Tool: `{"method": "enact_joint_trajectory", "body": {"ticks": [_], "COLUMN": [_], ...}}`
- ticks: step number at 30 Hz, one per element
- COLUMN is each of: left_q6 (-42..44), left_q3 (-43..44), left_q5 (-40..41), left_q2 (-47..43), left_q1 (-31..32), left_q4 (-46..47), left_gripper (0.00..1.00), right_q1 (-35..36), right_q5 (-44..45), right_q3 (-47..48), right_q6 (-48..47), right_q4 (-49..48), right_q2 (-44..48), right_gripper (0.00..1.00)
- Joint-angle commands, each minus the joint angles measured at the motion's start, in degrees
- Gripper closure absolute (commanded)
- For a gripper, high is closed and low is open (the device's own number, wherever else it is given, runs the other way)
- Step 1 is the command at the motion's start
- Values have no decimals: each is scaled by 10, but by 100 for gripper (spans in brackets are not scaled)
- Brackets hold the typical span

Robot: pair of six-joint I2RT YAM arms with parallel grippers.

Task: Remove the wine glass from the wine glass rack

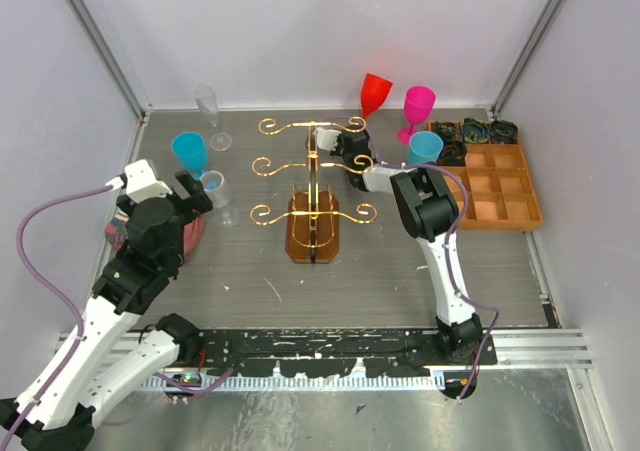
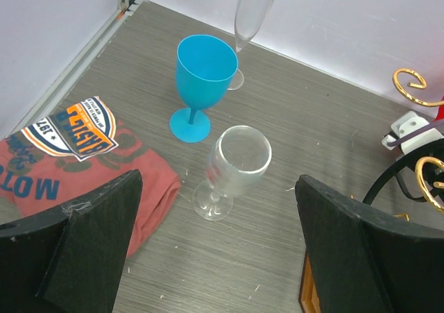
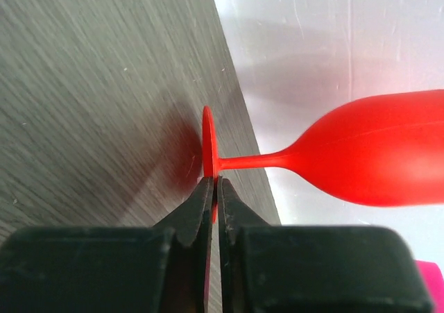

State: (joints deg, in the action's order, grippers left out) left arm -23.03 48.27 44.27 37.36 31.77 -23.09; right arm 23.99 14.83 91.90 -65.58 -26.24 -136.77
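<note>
The red wine glass (image 1: 377, 93) is tilted near the back wall, just right of the top arm of the gold wire wine glass rack (image 1: 314, 161). My right gripper (image 1: 352, 143) is shut on the thin rim of the glass's round foot (image 3: 208, 136), and its jaws (image 3: 214, 188) pinch that disc close to the table surface. No glass shows on the rack's scrolled arms. My left gripper (image 1: 200, 186) hangs open at the left over a clear glass (image 2: 236, 164), holding nothing.
At the left are a blue glass (image 1: 189, 151), a clear flute (image 1: 208, 106) and a red printed cloth (image 2: 83, 160). At the back right stand a pink glass (image 1: 417, 106) and another blue glass (image 1: 424, 148), beside an orange wooden compartment tray (image 1: 495, 186).
</note>
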Motion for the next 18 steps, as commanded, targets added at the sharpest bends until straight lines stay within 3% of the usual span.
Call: {"method": "enact_joint_trajectory", "body": {"ticks": [1,7,18], "left_q6": [9,9,0], "left_q3": [7,-3,-11], "left_q5": [15,45,39], "left_q2": [-5,-32,-39], "left_q1": [0,0,1], "left_q4": [12,10,12], "left_gripper": [2,2,2], "right_q1": [6,14,22], "right_q5": [38,48,63], "right_q3": [-27,-52,-79], "right_q6": [-40,-53,-60], "right_q4": [-85,-140,-173], "right_q2": [-24,-32,-36], "right_gripper": [87,83,41]}}
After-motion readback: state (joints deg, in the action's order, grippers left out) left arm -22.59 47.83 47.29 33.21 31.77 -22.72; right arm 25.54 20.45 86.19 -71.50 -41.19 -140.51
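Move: Just below the right hand's pinch on the red wine glass's foot lies its table spot, about 4 cm down and 1 cm ahead. The pink glass stands some 12 cm to that hand's right, 1 cm ahead; the blue glass is about 11 cm right and 14 cm back, and the rack base roughly 28 cm back and 15 cm left. From the left hand the same spot is about 37 cm ahead, 40 cm right and 26 cm below. Lowering the red glass foot-first towards the table, the right hand sinks about 3.5 cm and eases back 1 cm, rolling its left side down some 5 degrees. Its fingers then part to about half open, letting go of the foot's rim, while the hand rises 1.5 cm and tips slightly up. Off to the side, the empty left hand drifts about 2 cm left, up and back. ##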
